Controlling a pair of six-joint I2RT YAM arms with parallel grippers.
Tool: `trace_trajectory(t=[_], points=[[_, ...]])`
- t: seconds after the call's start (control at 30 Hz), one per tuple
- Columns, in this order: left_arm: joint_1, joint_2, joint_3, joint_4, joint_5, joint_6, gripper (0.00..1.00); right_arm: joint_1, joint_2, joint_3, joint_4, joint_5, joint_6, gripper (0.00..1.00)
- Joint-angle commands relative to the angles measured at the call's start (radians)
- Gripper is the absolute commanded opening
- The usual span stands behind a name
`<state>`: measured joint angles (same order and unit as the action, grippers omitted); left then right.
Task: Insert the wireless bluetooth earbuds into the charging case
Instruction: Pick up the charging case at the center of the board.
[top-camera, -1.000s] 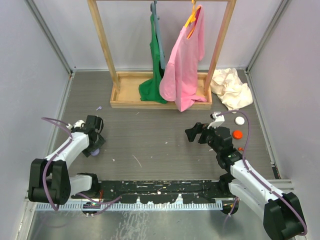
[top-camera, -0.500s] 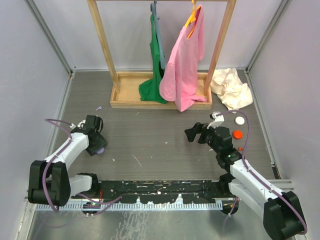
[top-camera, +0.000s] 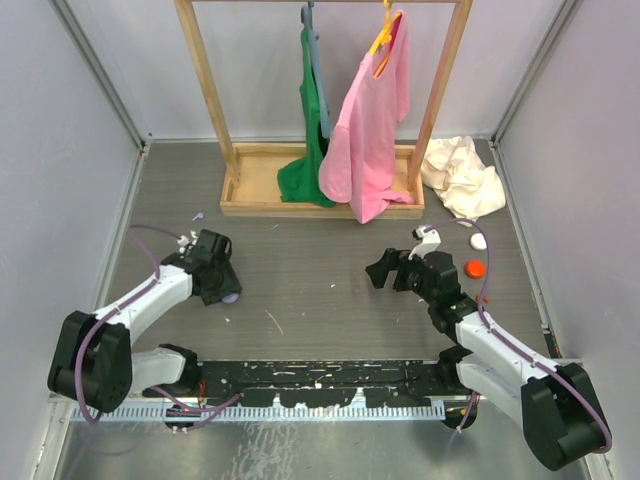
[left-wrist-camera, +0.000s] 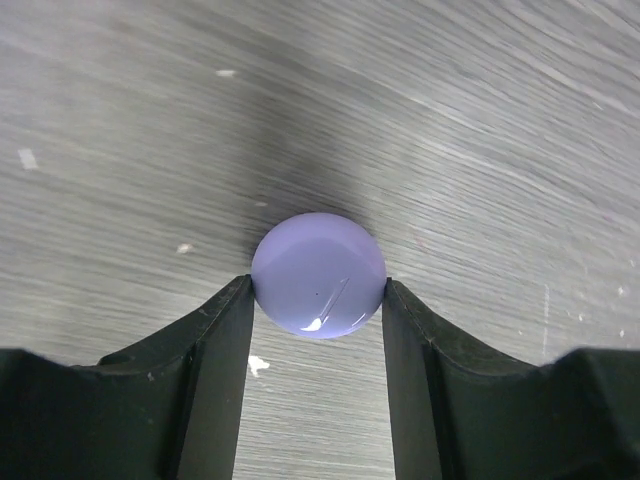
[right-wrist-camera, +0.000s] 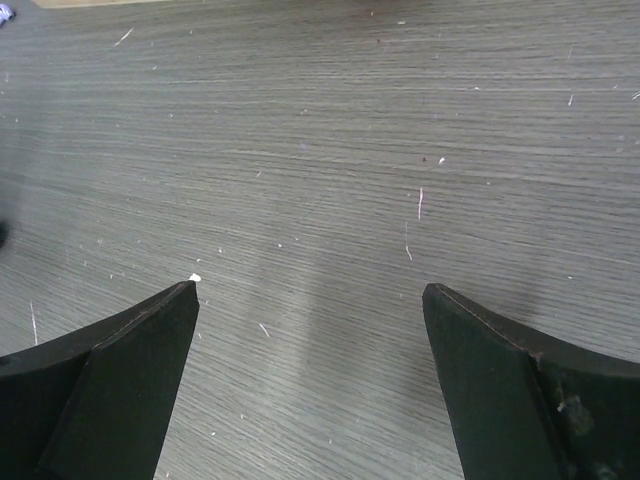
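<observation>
A round lavender charging case (left-wrist-camera: 318, 270), lid down, sits on the grey table between the fingertips of my left gripper (left-wrist-camera: 318, 292), which touch it on both sides. From above, the case (top-camera: 231, 297) shows at the tip of the left gripper (top-camera: 222, 285). A small purple earbud (top-camera: 197, 215) lies apart on the table, behind the left arm. A tiny purple speck (right-wrist-camera: 5, 12) in the right wrist view's top left corner may be that earbud. My right gripper (top-camera: 385, 270) hovers right of centre, its jaws (right-wrist-camera: 310, 290) wide open over bare table.
A wooden clothes rack (top-camera: 322, 205) with a green shirt (top-camera: 310, 120) and a pink shirt (top-camera: 368, 130) stands at the back. A crumpled white cloth (top-camera: 462, 175) lies back right. A white cap (top-camera: 479, 241) and an orange cap (top-camera: 475, 268) lie beside the right arm.
My left gripper closed onto the lavender case and moved right toward the table's middle with it. The right arm shifted slightly left, jaws still wide.
</observation>
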<state>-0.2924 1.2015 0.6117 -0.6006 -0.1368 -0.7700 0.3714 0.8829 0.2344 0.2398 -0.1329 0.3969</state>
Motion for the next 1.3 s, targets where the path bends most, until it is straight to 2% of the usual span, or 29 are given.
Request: trace_trajectory(t=[0.0, 0.23, 0.53, 0.8, 1.03, 1.27], points=[[-0.106, 0.032, 0.066, 0.095, 0.024, 0.084, 0.41, 0.006, 0.012, 0.029, 0.067, -0.017, -0.015, 1.00], [-0.275, 0.113, 0.114, 0.196, 0.064, 0.212, 0.41, 0.005, 0.030, 0.052, 0.028, -0.033, -0.016, 1.00], [-0.515, 0.253, 0.203, 0.263, -0.025, 0.350, 0.43, 0.006, 0.015, 0.069, -0.030, -0.088, -0.009, 1.00], [-0.600, 0.300, 0.223, 0.331, -0.029, 0.445, 0.44, 0.006, 0.041, 0.106, -0.061, -0.167, 0.011, 1.00], [-0.600, 0.318, 0.251, 0.308, -0.040, 0.339, 0.43, 0.009, 0.078, 0.119, -0.036, -0.213, 0.053, 1.00], [-0.601, 0.334, 0.275, 0.268, -0.037, 0.040, 0.44, 0.045, 0.111, 0.077, 0.105, -0.220, 0.152, 1.00]])
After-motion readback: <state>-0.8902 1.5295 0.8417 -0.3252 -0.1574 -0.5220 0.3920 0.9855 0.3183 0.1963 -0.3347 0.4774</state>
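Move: The charging case is already pinched in the left hand. The right gripper it is being carried towards stands roughly 40 cm to its right, 5 cm farther out and 6 cm higher. From the left hand, a white streak on the table lies about 7 cm back and 11 cm right, and a small white piece 16 cm ahead and 9 cm left. From the right hand, the case lies some 40 cm left, 5 cm back and 6 cm below. The charging case, still pinched between the left fingers, is carried right by about 19 cm, low and nearly level, towards the right gripper, while that wrist turns some 50 degrees clockwise, easing back a little at the end. The right hand, wide open and empty, comes about 4 cm left and slightly back to meet it, turning about 10 degrees counter-clockwise. ##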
